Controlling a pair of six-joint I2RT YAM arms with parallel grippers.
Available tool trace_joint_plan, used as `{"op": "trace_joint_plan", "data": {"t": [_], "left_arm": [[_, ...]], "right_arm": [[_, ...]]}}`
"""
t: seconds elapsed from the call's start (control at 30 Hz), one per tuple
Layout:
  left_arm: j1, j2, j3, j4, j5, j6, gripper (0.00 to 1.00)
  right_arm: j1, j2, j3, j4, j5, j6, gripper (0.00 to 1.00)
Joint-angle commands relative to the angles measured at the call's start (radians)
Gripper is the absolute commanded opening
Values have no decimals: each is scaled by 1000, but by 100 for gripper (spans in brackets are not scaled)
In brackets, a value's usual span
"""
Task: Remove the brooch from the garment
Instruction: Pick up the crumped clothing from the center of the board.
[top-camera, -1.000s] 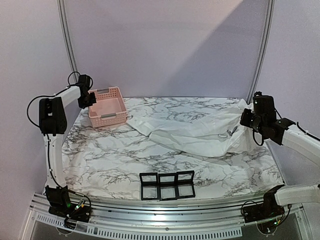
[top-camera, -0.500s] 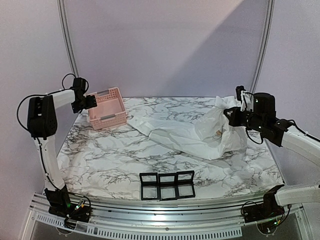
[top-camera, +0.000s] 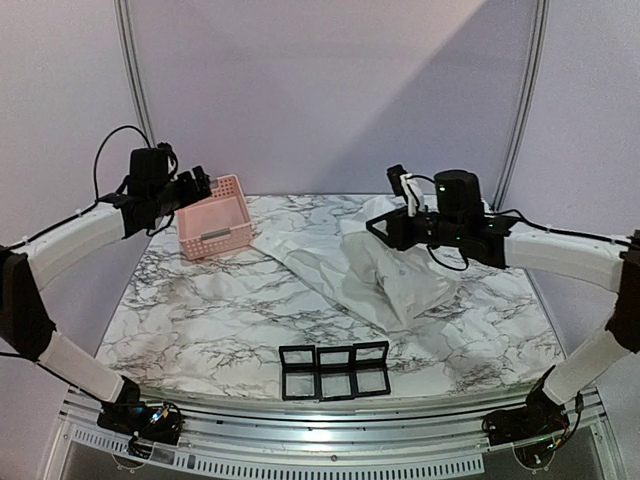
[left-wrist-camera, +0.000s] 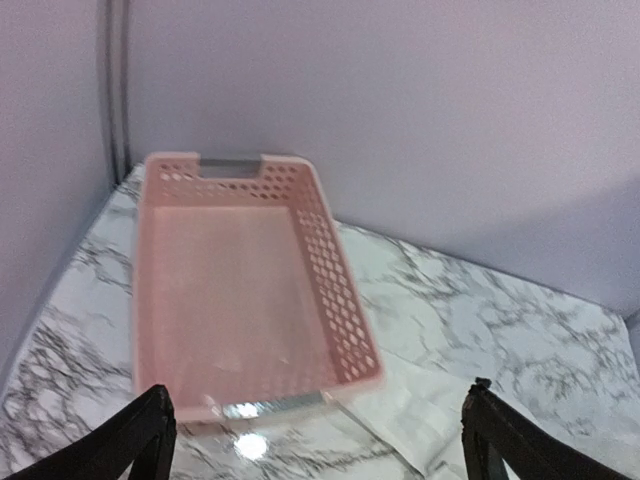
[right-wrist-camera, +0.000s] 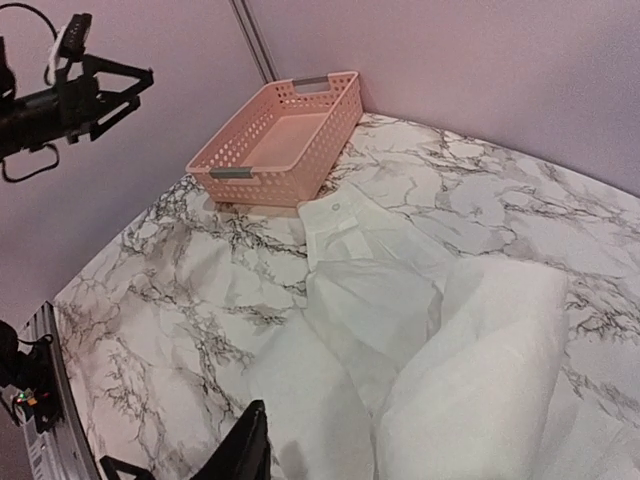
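Note:
The garment is a large white wrinkled shirt on the marble table, its right part folded over towards the middle. A sleeve's cuff points at the pink basket. The brooch is hidden. My right gripper hovers over the fold. In the right wrist view only one black finger shows, and bulging fabric covers the other side. My left gripper hangs open and empty in front of the pink basket, with both fingers wide apart.
The pink basket stands at the back left and looks empty. A row of black open frames lies near the front edge. The marble table shows bare on the left.
My right gripper lifted the shirt's right side and carried it left, folding it over. My left gripper opened and rose and drew back from the basket.

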Motion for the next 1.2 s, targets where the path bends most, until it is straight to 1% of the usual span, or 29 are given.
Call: {"op": "trace_joint_plan", "data": {"t": [0.0,0.07,0.13,0.27,0.3,0.37,0.47,0.53,0.6,0.67,0.77,0.97,1.13,1.17], "left_arm": [[-161,-58,-130,6,-12,-66,99],[-214,-70,-170,0,12,-92,100],[-254,-75,-220,34,78,-101,100],[-332,-47,-272,154,261,-116,100],[-349,-28,-270,164,292,-120,99],[-395,13,-256,167,323,-115,99],[-446,81,-238,179,327,-116,100],[-465,128,-231,216,358,-135,100],[-483,170,-212,242,379,-141,100],[-508,208,-170,232,374,-120,99],[-553,260,-80,193,352,-38,100],[-622,397,117,33,302,72,99],[-636,477,206,41,340,84,100],[-637,490,221,43,349,81,100]], "right_arm": [[52,172,120,-57,79,69,43],[53,184,89,-45,110,112,60],[54,148,46,-35,137,133,73],[52,51,-9,-130,226,140,84],[52,25,-23,-158,278,143,88],[53,-9,-52,-225,323,143,93],[52,-63,-95,-309,374,160,96],[53,-124,-134,-351,427,195,99],[46,-169,-163,-404,493,227,99],[22,-194,-173,-464,505,279,99],[-15,-223,-217,-490,503,337,99],[-91,-275,-317,-413,415,380,99],[-112,-273,-365,-263,316,376,99],[-119,-274,-370,-235,300,379,98]]}}
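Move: The crumpled garment lies far over to the left gripper's right, some 43 cm, about 9 cm nearer the base and 22 cm below; the pink basket sits about 9 cm ahead of that gripper, 5 cm to its left and as far down. From the right gripper the garment is almost straight beneath, about 22 cm down, 3 cm to the right and 1 cm ahead. The black frames stand about 21 cm back from the right gripper and 8 cm to its left. Sweep the open left gripper about 36 cm right, away from the basket and over the garment, drawing back and sinking some 11 cm each while it yaws clockwise. Open the right gripper the rest of the way; after a short nudge left, swing it right, net 16 cm, and down about 13 cm beside the garment's right edge, turning clockwise and tipping its fingers down. ##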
